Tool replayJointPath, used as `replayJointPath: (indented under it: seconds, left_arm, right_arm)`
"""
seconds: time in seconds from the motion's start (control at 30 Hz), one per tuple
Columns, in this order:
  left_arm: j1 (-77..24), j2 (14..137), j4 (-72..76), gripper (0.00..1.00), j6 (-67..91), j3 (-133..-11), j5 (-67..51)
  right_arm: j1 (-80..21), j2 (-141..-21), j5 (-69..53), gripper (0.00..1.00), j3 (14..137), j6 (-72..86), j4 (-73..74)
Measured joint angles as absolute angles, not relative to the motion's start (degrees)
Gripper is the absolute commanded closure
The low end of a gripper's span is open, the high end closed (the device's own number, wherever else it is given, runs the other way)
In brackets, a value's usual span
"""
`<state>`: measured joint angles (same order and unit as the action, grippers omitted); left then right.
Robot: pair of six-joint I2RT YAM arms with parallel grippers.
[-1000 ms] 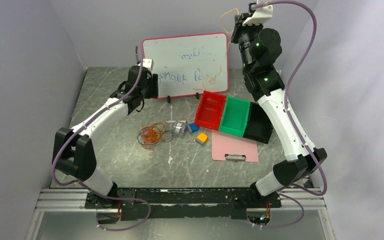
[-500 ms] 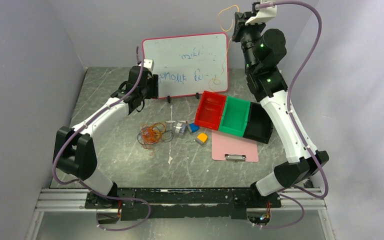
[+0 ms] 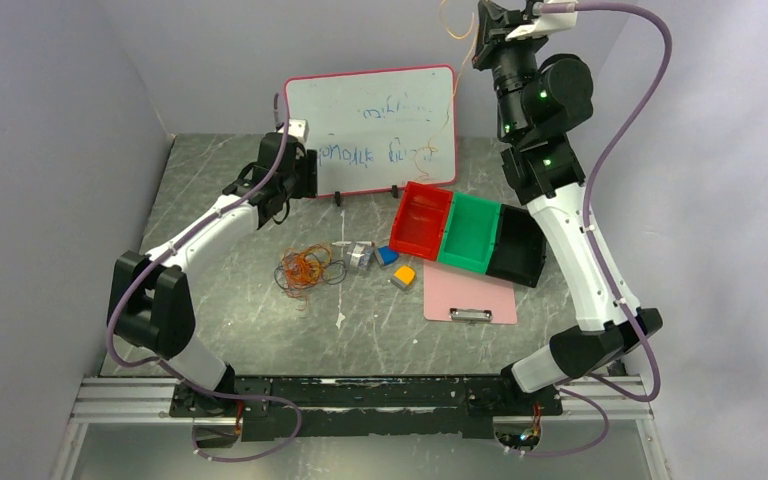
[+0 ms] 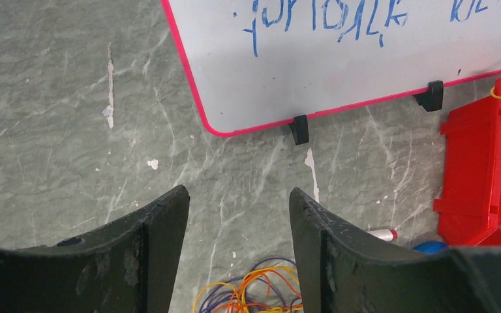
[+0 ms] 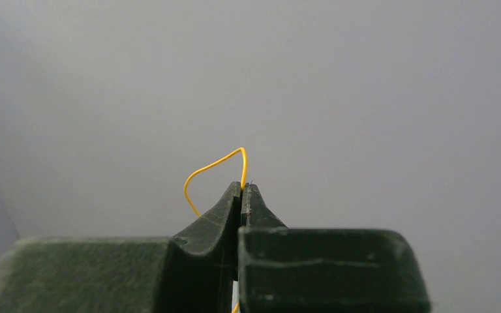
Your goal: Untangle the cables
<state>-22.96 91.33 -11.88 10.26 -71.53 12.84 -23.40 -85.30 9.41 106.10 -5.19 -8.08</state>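
The cables [image 3: 305, 268] lie as a loose orange, yellow and purple tangle on the table left of centre; the left wrist view shows them [image 4: 261, 293] at its bottom edge. My left gripper [image 3: 300, 180] [image 4: 238, 192] hangs open above the table near the whiteboard's lower left corner, holding nothing. My right gripper [image 3: 482, 30] [image 5: 242, 186] is raised high at the back right, shut on one thin yellow cable [image 5: 212, 166]. That cable [image 3: 451, 110] dangles down in front of the whiteboard, apart from the tangle.
A whiteboard [image 3: 370, 125] stands at the back on black feet [image 4: 298, 128]. Red [image 3: 422, 220], green [image 3: 472, 232] and black [image 3: 517, 245] bins sit in a row at the right, above a pink clipboard [image 3: 470, 297]. Small blue [image 3: 387, 255] and orange [image 3: 404, 275] blocks lie beside the tangle.
My right gripper has risen and shifted slightly right with the yellow cable, lifting its dangling end. The left arm and the tangle have not moved.
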Motion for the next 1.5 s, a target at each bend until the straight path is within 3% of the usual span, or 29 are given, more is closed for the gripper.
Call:
replayJointPath:
  seconds: [0.7, 1.2, 1.5]
  left_arm:
    - [-22.96, 91.83, -11.90, 0.37, 10.24, -71.53, 12.84]
    - [-22.96, 91.83, -11.88, 0.37, 10.26, -71.53, 12.84]
    - [-22.96, 91.83, -11.90, 0.38, 10.24, -71.53, 12.84]
  right_arm:
    - [-23.35, -85.80, 7.86, 1.00, 108.66, -5.67, -11.09]
    - [-23.31, -90.67, 4.84, 1.00, 124.77, -7.68, -18.22]
    - [-23.31, -92.03, 4.25, 1.00, 122.37, -7.68, -17.19]
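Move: Below the right hand, which still holds the yellow cable high, the red bin lies about 7 cm ahead, 4 cm to its left and some 57 cm down; on the same level the green bin is 4 cm ahead and 8 cm to the right, the black bin straight across, 20 cm to the right. From the left hand the red bin is roughly 5 cm ahead, 32 cm to the right and 15 cm down. Lifting the pinched yellow cable higher, the right hand rises a little and pauses. It then goes up and back to about 13 cm above its start and 6 cm behind it, tipping its fingers some 20 degrees further upward, before easing forward and down a couple of centimetres. The fingers stay shut on the cable. ##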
